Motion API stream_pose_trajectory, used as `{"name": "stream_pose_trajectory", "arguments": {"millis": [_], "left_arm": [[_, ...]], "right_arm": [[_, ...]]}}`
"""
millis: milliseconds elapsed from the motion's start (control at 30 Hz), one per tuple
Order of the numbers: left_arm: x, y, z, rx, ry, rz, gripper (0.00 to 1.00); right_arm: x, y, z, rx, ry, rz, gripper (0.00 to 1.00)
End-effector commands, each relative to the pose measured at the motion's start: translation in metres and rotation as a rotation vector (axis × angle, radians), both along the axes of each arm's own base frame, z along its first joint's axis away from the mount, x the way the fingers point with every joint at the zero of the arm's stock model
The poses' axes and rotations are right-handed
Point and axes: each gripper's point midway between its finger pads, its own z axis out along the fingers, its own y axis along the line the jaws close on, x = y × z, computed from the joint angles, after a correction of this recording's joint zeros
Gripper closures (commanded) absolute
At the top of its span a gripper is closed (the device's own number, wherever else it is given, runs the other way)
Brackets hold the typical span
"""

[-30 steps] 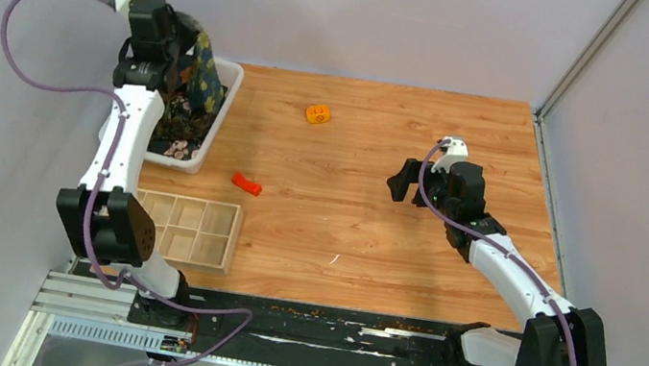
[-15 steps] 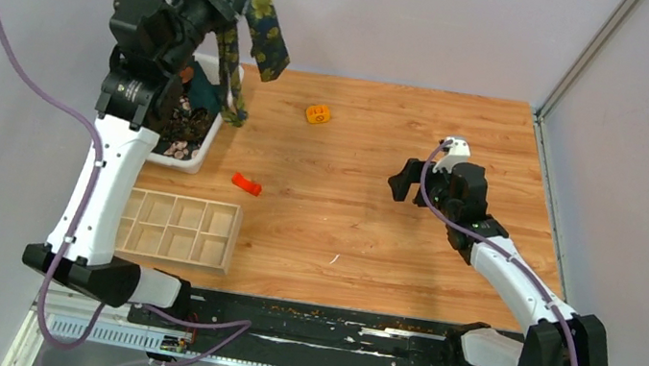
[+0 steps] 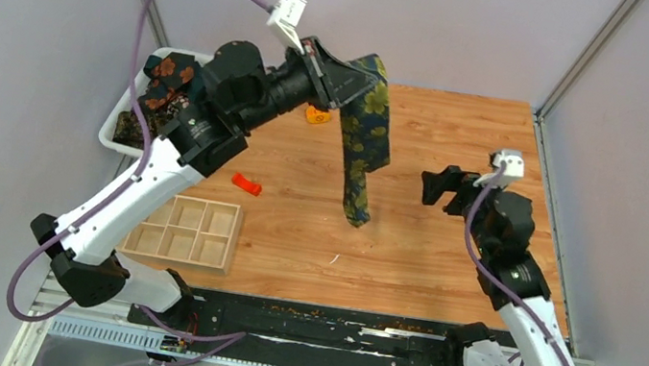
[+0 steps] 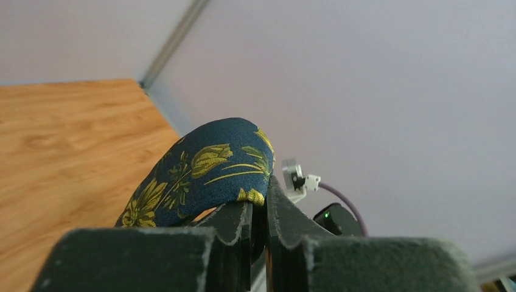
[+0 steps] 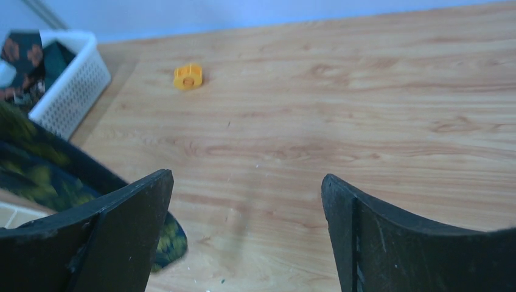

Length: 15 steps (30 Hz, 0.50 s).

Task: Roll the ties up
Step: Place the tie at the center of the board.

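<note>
My left gripper point(image 3: 354, 73) is shut on a navy tie point(image 3: 366, 141) with yellow-green flowers and holds it high above the middle of the table. The tie hangs down from the jaws, its tip near the wood. In the left wrist view the fabric point(image 4: 207, 170) bulges over the pinched fingertips of that gripper point(image 4: 258, 201). More dark ties point(image 3: 166, 82) with orange blooms lie in the white basket point(image 3: 113, 117) at the back left. My right gripper point(image 3: 441, 186) hovers open to the right of the hanging tie point(image 5: 36, 176), nothing between its fingers point(image 5: 246, 182).
An orange plastic piece point(image 5: 187, 76) lies at the back of the table, and a red piece point(image 3: 247, 184) sits left of centre. A wooden compartment tray point(image 3: 182, 230) stands near the front left. The basket point(image 5: 73, 91) shows at the far left of the right wrist view.
My left arm swung from over the basket to the right, carrying the navy tie out above the table's middle. The right arm drew back and to the right, staying open.
</note>
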Motion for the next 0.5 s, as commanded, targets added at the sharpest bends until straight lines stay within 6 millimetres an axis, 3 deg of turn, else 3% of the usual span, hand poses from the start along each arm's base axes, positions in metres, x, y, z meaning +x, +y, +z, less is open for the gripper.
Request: {"name": "stream_pose_trajectory", "arguments": {"millis": [0,67,200,300,367,467], "left_arm": [[-0.026,-0.035,0.014,-0.141,0.014,-0.148,0.97],[-0.015,-0.037,-0.006,-0.162,0.087,-0.106,0.97],[0.03,-0.014,-0.074,-0.174,0.23,0.129,0.94],[0.066,0.005,-0.136,-0.217,0.357,0.22,0.91],[0.093,0.023,-0.194,-0.205,0.473,0.286,0.9],[0.122,0.035,-0.262,-0.183,0.6,0.287,0.83]], "right_arm": [[-0.022,-0.042,0.043,0.046,-0.075,-0.206,0.06],[-0.03,-0.053,0.053,0.058,-0.098,-0.256,0.06],[-0.029,-0.057,0.048,0.049,-0.065,-0.285,0.06],[-0.021,-0.049,0.029,0.034,0.013,-0.262,0.06],[-0.014,-0.04,0.014,0.027,0.075,-0.233,0.06],[-0.006,-0.024,-0.005,0.024,0.148,-0.169,0.07]]}}
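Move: My left hand already grips the tie by one end, high over the board. The board's centre, where the tie is to go, lies about 50 cm below it and some 15 cm ahead. The red block sits roughly 9 cm ahead and 20 cm left of that hand, the yellow block about 33 cm ahead and 6 cm left, both down on the board. From my empty right hand the centre is some 14 cm ahead, 20 cm left and 24 cm below. I swing my left hand a last few centimetres right and slightly back, then plunge it about 23 cm down towards the board's centre while reaching forward some 10 cm and easing left, tipping the fingers down about 30 degrees, grip kept on the tie. My right hand stays open and empty, rising about 6 cm and shifting right and back, then sinking most of that again. ##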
